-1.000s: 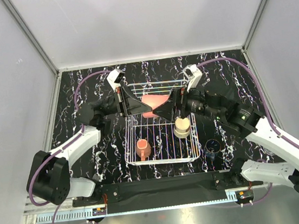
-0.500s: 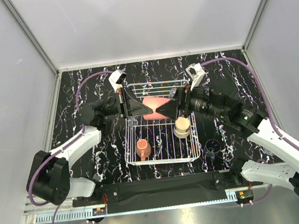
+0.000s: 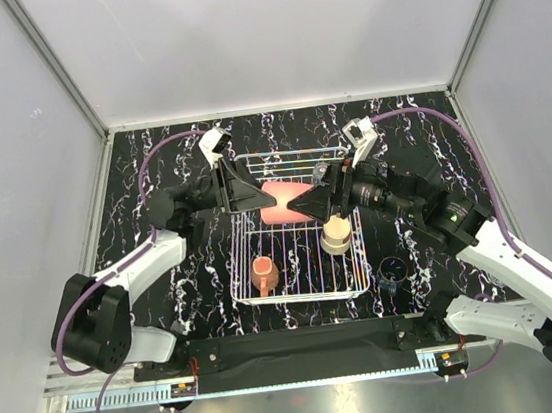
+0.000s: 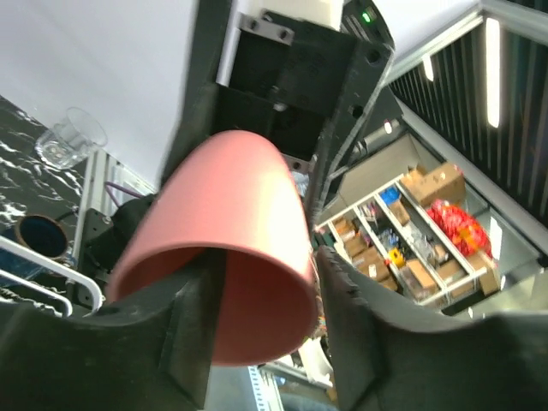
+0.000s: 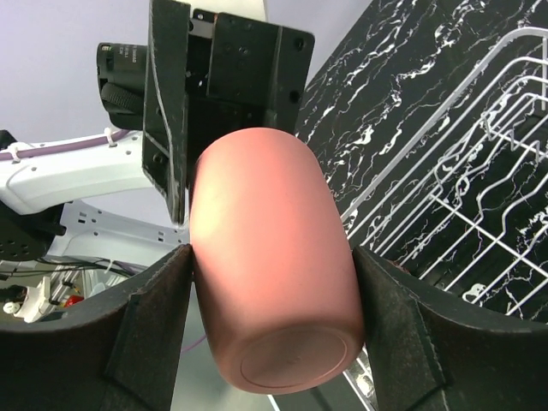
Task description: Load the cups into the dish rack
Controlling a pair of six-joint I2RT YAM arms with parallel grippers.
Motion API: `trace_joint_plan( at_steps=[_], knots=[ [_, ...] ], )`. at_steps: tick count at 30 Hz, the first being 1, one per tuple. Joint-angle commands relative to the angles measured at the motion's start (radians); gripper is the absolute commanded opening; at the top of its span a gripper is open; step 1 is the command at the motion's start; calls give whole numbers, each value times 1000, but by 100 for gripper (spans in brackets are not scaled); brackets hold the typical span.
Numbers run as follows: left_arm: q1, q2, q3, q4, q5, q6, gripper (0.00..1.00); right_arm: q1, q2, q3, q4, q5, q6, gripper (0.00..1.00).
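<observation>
A pink tumbler (image 3: 281, 197) hangs on its side above the far half of the white wire dish rack (image 3: 303, 300), between both grippers. My right gripper (image 3: 303, 203) is shut on the tumbler's body (image 5: 270, 248), a pad pressing each side. My left gripper (image 3: 261, 198) stands open at the tumbler's mouth (image 4: 231, 231): one finger is inside the rim, the other is outside with a gap showing. An orange handled mug (image 3: 263, 273) and a cream cup (image 3: 336, 234) sit in the rack. A dark blue cup (image 3: 394, 268) stands on the table right of the rack.
A clear glass (image 4: 71, 137) stands on the black marbled table, seen in the left wrist view beyond the dark blue cup (image 4: 40, 235). The rack's wire bars (image 5: 479, 171) lie below the tumbler. Grey walls close in the table on three sides.
My left gripper has opened off the tumbler's rim. My right gripper has closed in on the tumbler's body. The tumbler has stayed above the rack.
</observation>
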Motion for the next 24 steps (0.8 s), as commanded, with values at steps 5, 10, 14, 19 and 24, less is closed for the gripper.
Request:
trace_joint_plan(
  at_steps=[5, 10, 14, 19, 24],
  knots=[
    [99, -25, -16, 115, -8, 142, 66, 3, 59, 138, -127, 73, 11, 0],
    [127, -166, 29, -602, -58, 587, 96, 3, 93, 202, -239, 127, 9, 0],
    [127, -249, 132, -1129, -235, 969, 99, 1, 148, 283, -337, 169, 2, 0],
    [130, -309, 201, -1457, -518, 1130, 99, 1, 258, 347, -463, 201, -10, 0],
    [134, -343, 281, -1719, -959, 1178, 99, 4, 442, 422, -600, 224, 0, 0]
  ],
)
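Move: Above the rack, the pink cup is in the right hand's fingers, its middle about 3 cm to that hand's left; the likely free spot lies some 14 cm ahead, 8 left and 26 below. In the rack, the pink mug is about 3 cm back and 10 left, the cream cup 4 ahead and 7 right. From the left hand, already half open at the rim, the pink cup is about 5 cm to the right. Opening fully, the left hand quits the pink cup's rim, going forward, then also left and down, about 14 cm, while swinging its fingers counter-clockwise and downwards. The right hand keeps its grip on the cup and carries it down towards the rack and forward, about 7 cm, faster near the end, tipping its fingers some 25 degrees down. ##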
